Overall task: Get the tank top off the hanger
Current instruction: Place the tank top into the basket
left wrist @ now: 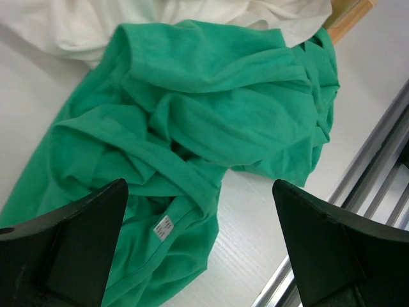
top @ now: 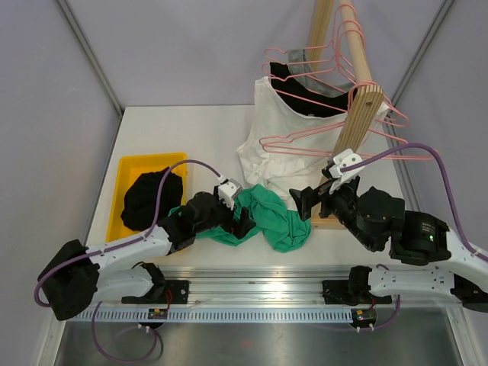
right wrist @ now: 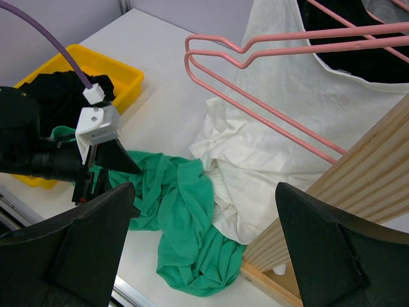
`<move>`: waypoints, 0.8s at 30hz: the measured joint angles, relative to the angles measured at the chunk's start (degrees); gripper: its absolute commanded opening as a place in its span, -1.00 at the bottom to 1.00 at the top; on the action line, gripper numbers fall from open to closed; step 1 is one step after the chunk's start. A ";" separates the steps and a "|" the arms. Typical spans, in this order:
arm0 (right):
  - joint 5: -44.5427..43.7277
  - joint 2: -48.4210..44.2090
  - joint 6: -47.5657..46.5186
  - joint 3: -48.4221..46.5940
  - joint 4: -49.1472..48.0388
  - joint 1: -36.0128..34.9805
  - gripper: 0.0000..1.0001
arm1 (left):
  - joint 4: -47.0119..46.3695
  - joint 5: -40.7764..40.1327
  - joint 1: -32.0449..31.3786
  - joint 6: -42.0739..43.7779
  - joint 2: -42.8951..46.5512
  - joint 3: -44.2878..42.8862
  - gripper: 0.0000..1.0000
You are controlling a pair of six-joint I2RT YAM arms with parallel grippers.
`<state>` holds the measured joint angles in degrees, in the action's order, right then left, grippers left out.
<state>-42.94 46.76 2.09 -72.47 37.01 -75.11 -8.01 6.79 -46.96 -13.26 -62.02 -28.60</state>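
Note:
A white tank top hangs at the wooden rack among pink hangers, and its lower part pools on the table. The frames do not show which hanger carries it. A crumpled green top lies on the table in front of it. My left gripper hovers open over the green top's left side, with nothing between its fingers. Just right of the green heap, my right gripper stands open and empty, facing the green top and the white tank top.
A yellow bin at the left holds a black garment. Another black garment hangs behind the white one. The rack's wooden base stands close to my right gripper. A metal rail runs along the near edge.

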 measured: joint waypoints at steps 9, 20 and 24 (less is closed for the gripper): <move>-0.09 0.11 0.59 0.00 0.02 0.00 0.99 | -13.70 -2.27 -6.69 -0.04 -13.35 1.64 0.98; -0.09 -3.67 0.79 0.07 0.13 0.00 0.99 | -22.60 -12.59 -7.87 3.41 -24.11 1.64 0.98; -0.09 -5.03 0.83 0.07 0.11 0.00 0.99 | -25.83 -17.25 -9.03 4.63 -30.21 0.76 0.98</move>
<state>-43.03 41.74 2.92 -72.40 37.12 -75.11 -33.85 -10.46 -55.99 -8.62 -92.23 -27.83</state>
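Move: The green tank top lies bunched on the table almost under my left hand, its middle about 3 cm ahead, 3 cm to the right and some 11 cm below. At much the same depth, the white top's hem lies roughly 14 cm ahead and 10 cm right, and the yellow basket about 8 cm ahead and 29 cm left. From my right hand the green tank top is some 5 cm ahead, 16 cm left and 37 cm down. I lower my left hand about 10 cm onto the middle of the green tank top, slipping some 4 cm right and a touch back at first, then reaching forward about 4 cm as I sink. I roll the wrist gently, left side rising, and keep the fingers wide open, their tips ending astride a fold and in among the cloth. My right hand eases a couple of centimetres right and slightly up, staying open. ##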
